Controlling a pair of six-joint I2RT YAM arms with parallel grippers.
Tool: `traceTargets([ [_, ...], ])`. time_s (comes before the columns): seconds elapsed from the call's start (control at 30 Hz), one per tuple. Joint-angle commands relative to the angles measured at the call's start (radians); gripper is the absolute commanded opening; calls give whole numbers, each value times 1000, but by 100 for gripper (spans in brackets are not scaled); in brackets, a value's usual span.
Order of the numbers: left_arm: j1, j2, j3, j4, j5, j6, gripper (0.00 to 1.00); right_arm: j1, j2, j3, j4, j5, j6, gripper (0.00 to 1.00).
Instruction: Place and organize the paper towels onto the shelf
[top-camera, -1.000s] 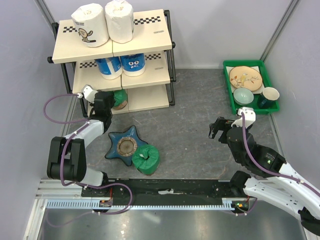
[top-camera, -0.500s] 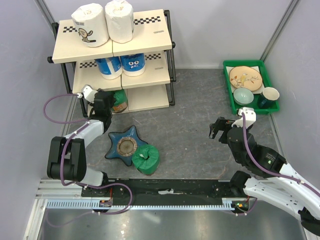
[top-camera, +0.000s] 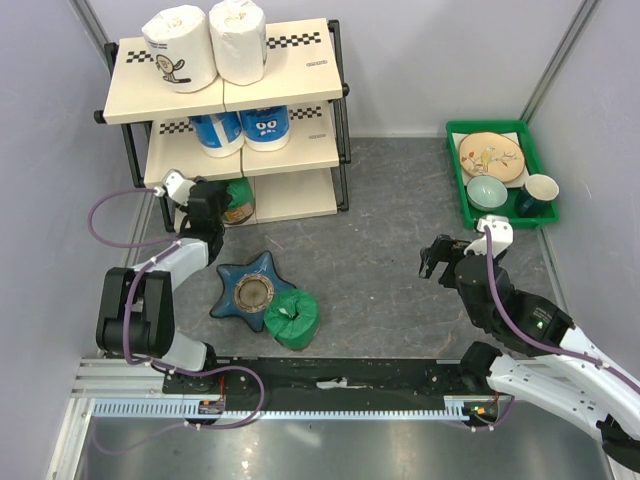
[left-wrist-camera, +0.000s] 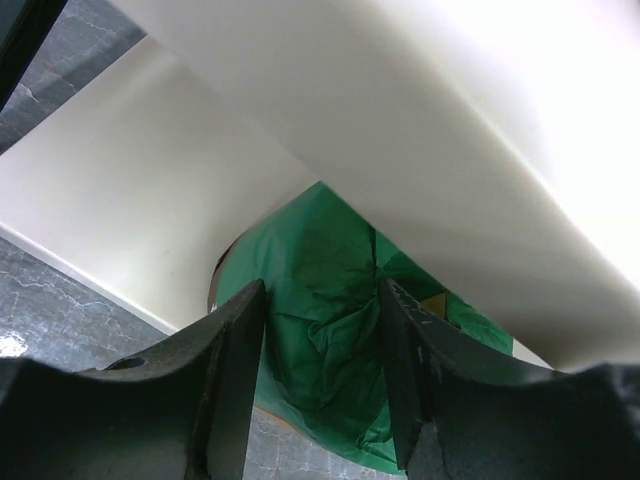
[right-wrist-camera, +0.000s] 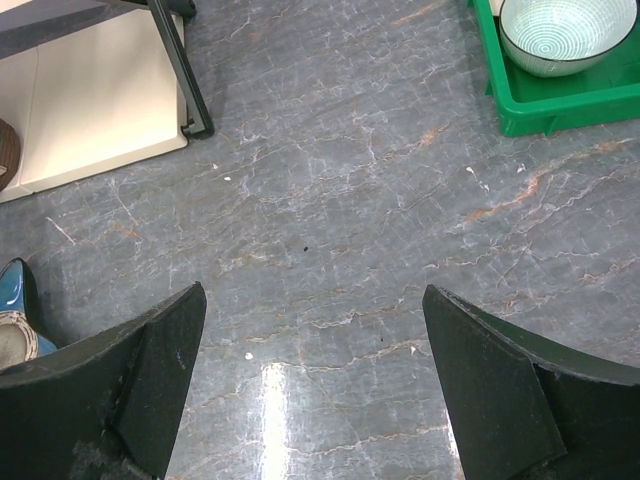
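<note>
My left gripper (top-camera: 222, 200) reaches under the middle board of the shelf (top-camera: 290, 70). It is half open and opening around a green paper towel roll (top-camera: 240, 200) on the bottom tier. In the left wrist view the black fingers (left-wrist-camera: 235, 350) are opening at the wrinkled green wrap (left-wrist-camera: 320, 250), and my gripper (left-wrist-camera: 320, 290) is under the cream board. Two white rolls (top-camera: 180, 48) stand on the top tier and two blue rolls (top-camera: 240, 130) on the middle tier. The second green roll (top-camera: 292, 318) lies on the floor. My right gripper (top-camera: 432, 258) (right-wrist-camera: 312, 292) is open and empty over bare floor.
A blue star-shaped dish (top-camera: 248, 285) lies on the floor, touching the loose green roll. A green tray (top-camera: 500, 125) of dishes sits at the far right, with its corner and a bowl (right-wrist-camera: 560, 30) in the right wrist view. The shelf's bottom board (right-wrist-camera: 90, 100) also shows there.
My left gripper has opened wider but stayed in place at the bottom tier with the green roll. The shelf has not moved. The right arm has not moved.
</note>
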Motion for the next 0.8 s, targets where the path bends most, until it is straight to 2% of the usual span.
traceTargets([
  [0.0, 10, -9, -17, 122, -27, -62, 58, 3, -18, 4, -13, 28, -1, 98],
  [0.13, 11, -70, -45, 125, -5, -77, 74, 2, -16, 1, -11, 24, 9, 98],
  [0.23, 11, -105, -66, 105, 12, -102, 81, 2, -10, 3, -13, 19, 14, 98],
  [0.6, 11, -298, -162, 58, 72, -143, 87, 2, -16, 16, -13, 7, 3, 98],
  [0.73, 11, -390, -181, -39, 121, -114, 88, 2, 31, 29, 29, -86, -78, 98],
  [0.77, 11, -414, -178, -70, 131, -85, 88, 2, 51, 36, 38, -155, -99, 98],
])
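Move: At the front edge of the bottom shelf, the wrapped green roll has its middle about 2 cm ahead of the left hand, 3 cm to its right and 5 cm below. On the middle shelf the nearer blue roll stands some 7 cm ahead of the hand, 3 cm right and 17 cm up; the blue star on the table is roughly 21 cm back, 6 cm right and 12 cm below. From the right hand the wrapped green roll is about 25 cm ahead, 46 cm left and 16 cm lower. Spreading its half-open fingers to nearly full width, the left hand lets go of the wrapped green roll. After barely a dip it draws up and back, about 5 cm each way, out from the gap under the middle shelf. The fingertips tilt up some 10 degrees and the hand's left side rolls down a little. ##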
